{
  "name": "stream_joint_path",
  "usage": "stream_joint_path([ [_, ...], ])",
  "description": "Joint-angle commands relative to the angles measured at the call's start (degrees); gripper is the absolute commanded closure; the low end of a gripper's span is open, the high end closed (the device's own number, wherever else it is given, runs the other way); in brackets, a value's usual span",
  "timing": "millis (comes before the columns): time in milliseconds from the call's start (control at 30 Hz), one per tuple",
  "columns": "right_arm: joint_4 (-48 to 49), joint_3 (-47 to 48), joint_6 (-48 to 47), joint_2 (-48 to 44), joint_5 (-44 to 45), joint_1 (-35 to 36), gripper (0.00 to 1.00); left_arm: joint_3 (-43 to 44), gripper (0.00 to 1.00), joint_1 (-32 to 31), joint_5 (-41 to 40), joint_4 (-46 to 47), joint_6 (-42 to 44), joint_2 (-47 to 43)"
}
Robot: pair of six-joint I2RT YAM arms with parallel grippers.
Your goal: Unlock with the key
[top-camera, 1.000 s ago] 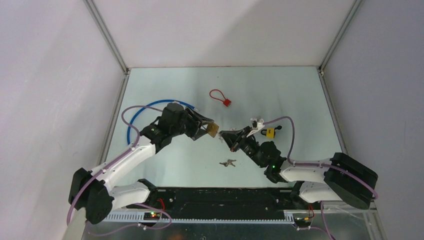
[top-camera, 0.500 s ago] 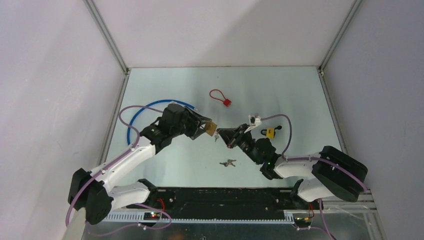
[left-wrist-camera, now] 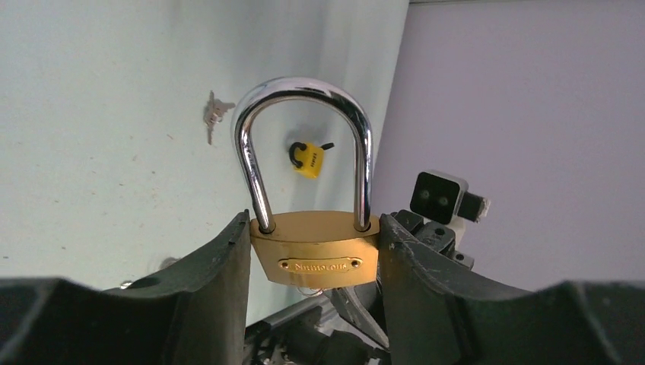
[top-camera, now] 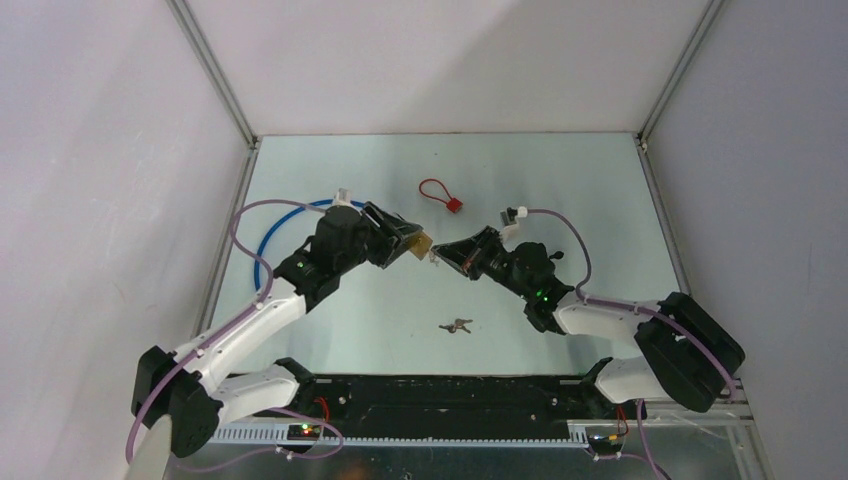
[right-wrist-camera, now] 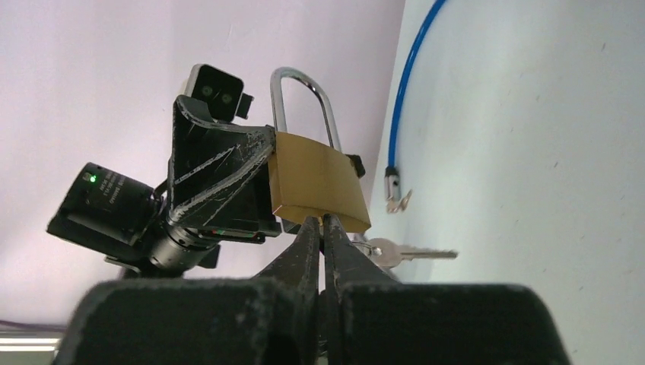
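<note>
My left gripper (top-camera: 410, 243) is shut on a brass padlock (top-camera: 422, 247) and holds it above the table. In the left wrist view the padlock (left-wrist-camera: 316, 251) sits between the fingers with its steel shackle closed, and the left gripper (left-wrist-camera: 316, 228) clamps its sides. My right gripper (top-camera: 440, 256) is shut, tips against the padlock's underside (right-wrist-camera: 316, 182). The right gripper (right-wrist-camera: 321, 222) pinches the key, which is hidden between the fingers. A second key (right-wrist-camera: 403, 251) hangs beside the tips on a ring.
A red cable lock (top-camera: 440, 195) lies at the back middle. A blue cable loop (top-camera: 268, 240) lies left, under the left arm. A small bunch of keys (top-camera: 456, 325) lies near the front. A yellow padlock (left-wrist-camera: 308, 158) lies on the table by the right arm.
Both grippers have moved away from the bases, towards the back, keeping padlock and key together. The right wrist has swung round and now covers the yellow padlock in the top view.
</note>
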Motion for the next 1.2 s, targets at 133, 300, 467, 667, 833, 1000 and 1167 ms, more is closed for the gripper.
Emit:
stream_joint_path([
  [133,-5.1,3.7,17.3,6.6,-8.9,-1.1,1.00,1.1,1.00,-2.5,10.9,12.9,5.3,-5.0],
  [300,-5.7,4.4,13.1,6.4,-8.0,-1.3,1.00,0.1,1.00,-2.2,8.5,12.0,6.9,-6.8],
  [467,-13.7,4.4,-4.7,-1.3,-3.1,-1.5,0.76,-0.3,1.00,2.3,4.4,3.0,6.4,-7.0],
  [667,-23.2,4.4,-25.3,-11.5,1.5,0.1,0.51,-0.3,1.00,5.8,3.9,-0.7,4.4,-4.4],
  [833,-24.1,4.4,-37.7,-13.4,2.2,4.5,0.49,1.1,1.00,5.8,5.0,-1.3,3.9,-2.7],
  [1000,-20.9,5.5,-43.9,-10.8,2.6,6.5,0.50,1.7,1.00,5.8,6.2,-1.7,3.9,-2.5],
  [1167,-19.9,8.2,-46.2,-7.2,1.7,7.2,0.54,1.7,1.00,5.8,6.6,-2.3,3.9,-2.9],
])
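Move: The padlock is gripped by its body in my left hand. From my right hand, shut on the key bow at the keyhole, the lock's middle is about 3 cm to the left and 2 cm ahead, level. From my left hand that key bow is some 3 cm right and 2 cm back. On the table about 20 cm under my right hand lie a key pair 10 cm ahead and 5 cm right, and the bunched keys 4 cm back and 3 cm right. I turn the key some 15 degrees further, clockwise as I look along my right fingers, easing slightly left and down. Then I open those fingers about halfway, let go of the key and draw right, then back and down, rolling that hand back roughly 55 degrees. My left hand keeps its grip and carries the padlock about 3 cm left, then about 3 cm down. ##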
